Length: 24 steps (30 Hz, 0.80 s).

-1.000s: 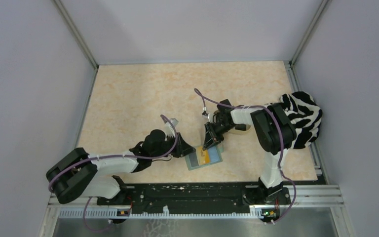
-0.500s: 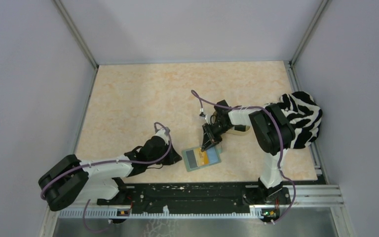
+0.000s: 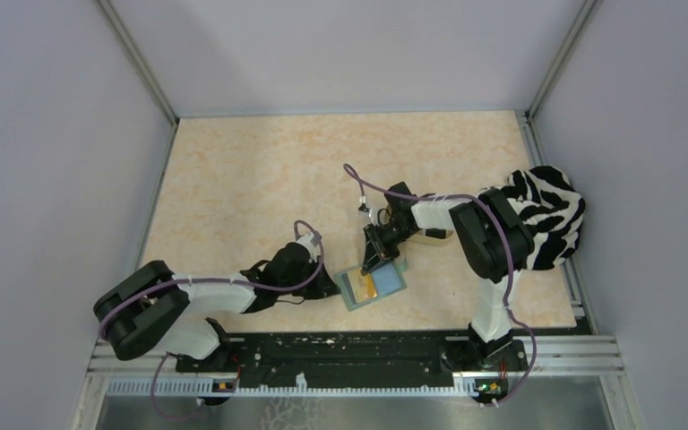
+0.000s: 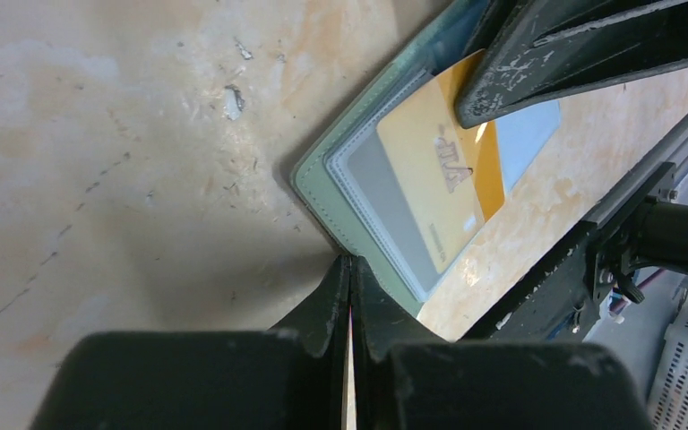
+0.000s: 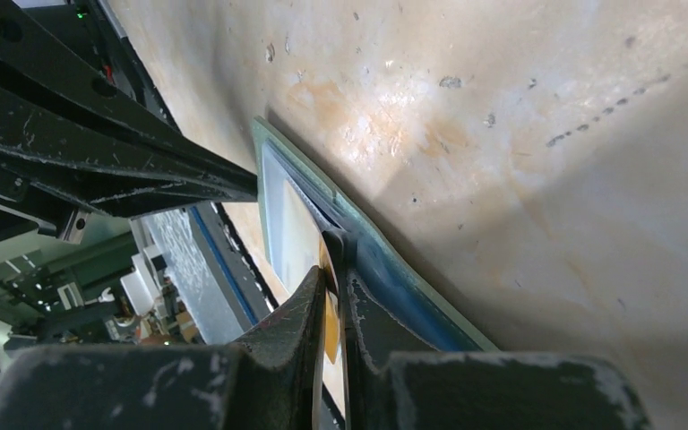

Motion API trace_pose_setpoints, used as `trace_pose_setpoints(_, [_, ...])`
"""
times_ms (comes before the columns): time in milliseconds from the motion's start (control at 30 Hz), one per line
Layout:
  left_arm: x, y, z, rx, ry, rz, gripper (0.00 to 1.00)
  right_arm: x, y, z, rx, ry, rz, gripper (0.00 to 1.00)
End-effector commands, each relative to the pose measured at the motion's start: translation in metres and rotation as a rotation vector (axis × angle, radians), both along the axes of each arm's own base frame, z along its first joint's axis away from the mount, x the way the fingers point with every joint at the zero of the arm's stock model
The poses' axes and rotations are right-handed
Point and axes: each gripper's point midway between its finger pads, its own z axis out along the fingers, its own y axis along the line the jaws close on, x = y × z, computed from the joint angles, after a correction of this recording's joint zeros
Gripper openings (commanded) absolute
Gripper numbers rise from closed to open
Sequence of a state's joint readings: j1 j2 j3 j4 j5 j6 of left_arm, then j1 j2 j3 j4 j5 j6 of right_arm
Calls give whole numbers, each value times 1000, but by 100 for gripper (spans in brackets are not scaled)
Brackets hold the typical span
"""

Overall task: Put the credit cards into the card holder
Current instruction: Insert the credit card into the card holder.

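The card holder [image 3: 392, 280] lies open on the table near the front edge, pale green outside and light blue inside. A yellow-gold credit card [image 3: 369, 285] lies on its left half. In the left wrist view the card [image 4: 439, 166] has its near end under the translucent pocket of the holder [image 4: 322, 193]. My right gripper [image 3: 370, 265] is shut on the card's far end [image 5: 326, 269], over the holder's blue inside [image 5: 385, 269]. My left gripper [image 3: 331, 288] is shut and empty, its tips [image 4: 351, 262] against the holder's left edge. No black cards are in view.
A zebra-patterned cloth [image 3: 551, 215] lies at the table's right edge, with a tan object [image 3: 434, 235] partly hidden under the right arm. The black mounting rail [image 3: 340, 345] runs along the front. Walls close in the left, back and right.
My left gripper pulled back from the holder, then returned to its left edge. My right gripper moved slightly left with the yellow card. The holder turned a little.
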State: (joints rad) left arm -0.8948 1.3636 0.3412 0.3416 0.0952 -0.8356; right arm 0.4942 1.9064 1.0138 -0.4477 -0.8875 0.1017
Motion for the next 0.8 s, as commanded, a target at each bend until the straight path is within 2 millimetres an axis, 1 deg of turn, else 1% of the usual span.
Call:
trace_pose_setpoints(0, [-1, -7, -4, 4, 17, -29, 4, 1, 13, 12, 42, -62, 18, 8])
trace_pose_setpoints(100, [2, -9, -5, 9, 12, -25, 4, -1, 13, 11, 39, -60, 20, 10])
trace_pose_setpoints(200, [4, -9, -5, 11, 3, -18, 4, 0, 12, 10, 30, -65, 26, 14])
trace_pose_setpoints(367, [7, -12, -4, 7, -9, -21, 4, 3, 13, 15, 33, -89, 53, 18])
trace_pose_setpoints(533, [6, -9, -7, 9, -10, -15, 4, 16, 8, 31, -4, -208, 84, 24])
trace_pose_setpoints(633, [5, -7, -7, 10, -12, -13, 4, 21, 2, 34, -37, -285, 101, 34])
trace_pose_setpoints(700, [5, -6, -6, 9, -14, -14, 4, 22, 0, 36, -51, -312, 113, 38])
trace_pose_setpoints(767, [5, -7, -5, 6, -18, -15, 4, 22, 0, 36, -65, -331, 124, 39])
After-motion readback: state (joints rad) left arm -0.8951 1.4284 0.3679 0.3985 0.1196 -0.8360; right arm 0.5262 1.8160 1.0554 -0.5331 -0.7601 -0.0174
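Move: The right fingertips are already at the card's orange end; the card's middle lies about 3 cm back, 1 cm left and 1 cm below the right hand, with the card holder's middle some 3 cm back and 1 cm right. The wooden tray is roughly 12 cm ahead and 12 cm right of that hand. From the left hand, at the holder's left edge, the card lies some 6 cm right and 1 cm ahead. After staying nearly in place at the holder's pocket, the right hand opens its almost shut fingers to a bit over a third, lets go of the card's orange end, then lifts about 1.5 cm and eases 1 cm forward, its wrist rolling some 10 degrees. The closed left fingertips stay low against the holder's left edge and shift about 1 cm right, into it. ##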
